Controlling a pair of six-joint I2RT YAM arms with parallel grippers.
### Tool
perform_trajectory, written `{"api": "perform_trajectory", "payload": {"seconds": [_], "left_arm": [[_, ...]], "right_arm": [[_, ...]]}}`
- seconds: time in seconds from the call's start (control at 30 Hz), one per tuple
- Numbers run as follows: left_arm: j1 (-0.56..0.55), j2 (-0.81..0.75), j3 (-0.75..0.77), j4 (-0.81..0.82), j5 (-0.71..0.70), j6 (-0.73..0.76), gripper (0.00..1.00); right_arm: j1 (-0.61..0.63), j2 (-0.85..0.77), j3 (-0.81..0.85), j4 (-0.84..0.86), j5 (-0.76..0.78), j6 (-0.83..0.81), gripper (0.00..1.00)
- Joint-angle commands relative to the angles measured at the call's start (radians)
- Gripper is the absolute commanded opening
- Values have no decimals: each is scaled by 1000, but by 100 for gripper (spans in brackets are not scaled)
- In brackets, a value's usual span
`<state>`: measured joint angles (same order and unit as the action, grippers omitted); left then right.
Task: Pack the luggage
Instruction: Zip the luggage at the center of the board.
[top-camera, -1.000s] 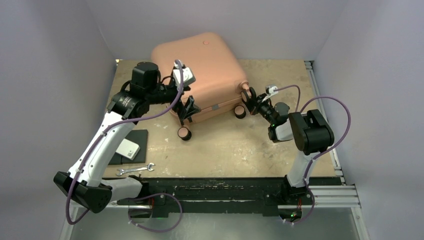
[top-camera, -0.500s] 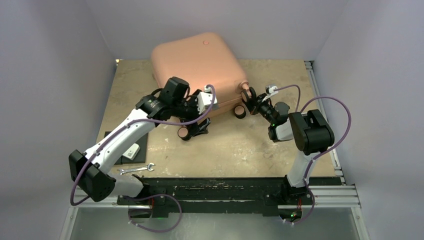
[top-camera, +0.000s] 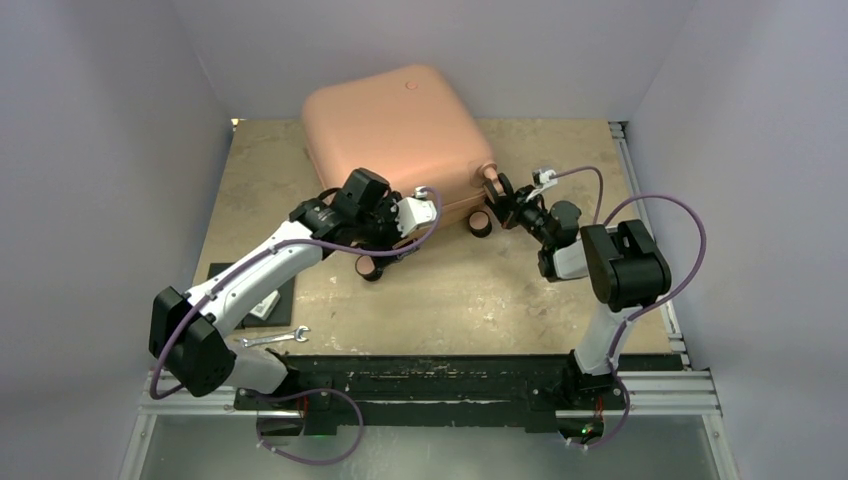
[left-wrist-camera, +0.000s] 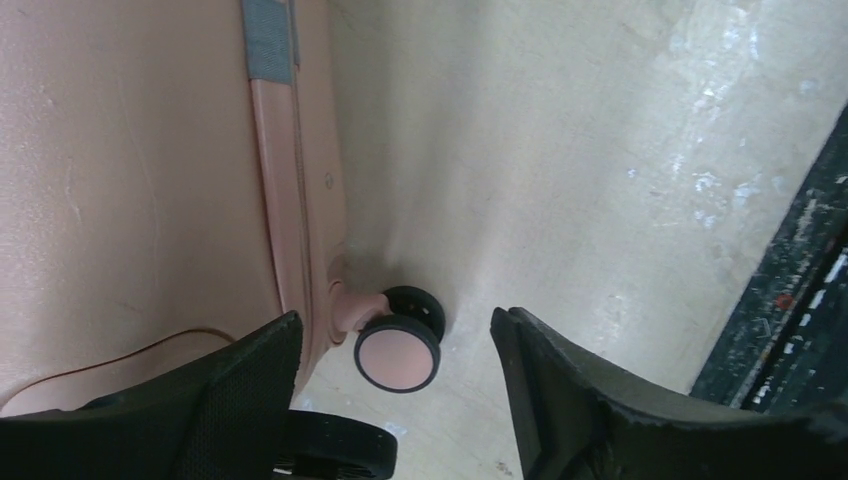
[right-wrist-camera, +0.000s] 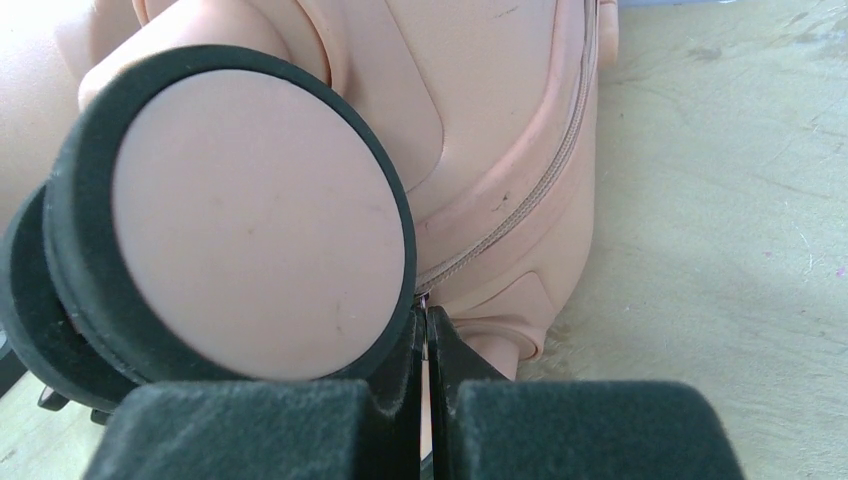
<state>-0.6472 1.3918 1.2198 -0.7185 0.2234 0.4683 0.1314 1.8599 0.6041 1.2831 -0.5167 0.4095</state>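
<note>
The salmon-pink luggage (top-camera: 400, 125) lies shut at the back of the table, wheels toward me. My left gripper (top-camera: 388, 250) hangs open at its front edge, beside the near-left wheel (top-camera: 370, 267). In the left wrist view that gripper (left-wrist-camera: 395, 318) has its fingers (left-wrist-camera: 245, 385) apart, with a pink-and-black wheel (left-wrist-camera: 397, 357) beyond them and the shell's seam (left-wrist-camera: 290, 200) on the left. My right gripper (top-camera: 503, 197) is at the right corner. In the right wrist view it (right-wrist-camera: 425, 320) is shut where the zipper (right-wrist-camera: 560, 170) ends, a small tab between the tips, a wheel (right-wrist-camera: 250, 220) close on the left.
A flat black pad with a white box (top-camera: 262, 302) lies at the front left, partly under my left arm. A silver wrench (top-camera: 270, 339) rests near the table's front edge. A metal rail (top-camera: 650, 240) runs along the right side. Walls stand close on three sides.
My left arm has swung from the luggage's left side down to its front edge by the wheel, and its jaws have narrowed a little. The right arm has stayed put.
</note>
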Motion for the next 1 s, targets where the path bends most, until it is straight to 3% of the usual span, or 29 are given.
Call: {"api": "perform_trajectory", "payload": {"seconds": [0.0, 0.23, 0.37, 0.57, 0.77, 0.97], "left_arm": [[9, -28, -54, -66, -130, -14, 66], [35, -110, -149, -75, -261, -26, 50], [96, -155, -179, -112, -269, -10, 41], [209, -194, -218, -148, -249, 40, 35], [225, -208, -242, -170, -259, 47, 30], [236, -234, -271, -186, -271, 49, 27]], "right_arm": [[-13, -34, 47, -71, 79, 4, 0], [-18, -41, 63, -135, 109, -1, 0], [-18, -45, 94, -203, 156, -1, 0], [-18, -54, 195, -432, 249, -44, 0], [-18, -47, 296, -607, 293, -57, 0], [-18, -90, 356, -749, 457, -64, 0]]}}
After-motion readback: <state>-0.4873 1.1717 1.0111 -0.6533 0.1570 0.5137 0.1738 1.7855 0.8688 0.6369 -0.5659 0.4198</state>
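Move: The lid wheel at the luggage's front-left corner is the left hand's mark, about 5 cm to its left, 3 cm ahead and roughly level in height. The lower wheel stands 6 cm left, 2 cm ahead and some 12 cm below; the grey latch about 6 cm right, 9 cm ahead and 5 cm lower. The right hand already has the zipper pull at its fingertips, with the right lid wheel about 5 cm above and 1 cm left. Bring the left gripper about 7 cm to the left at nearly constant height along the luggage's front, closing the fingers from wide to about a quarter open beside the lid wheel and bearing on that wheel to draw the luggage left. Keep the right fingers shut on the zipper pull, following some 3 cm left and tipping that hand down nearly 20 degrees. ##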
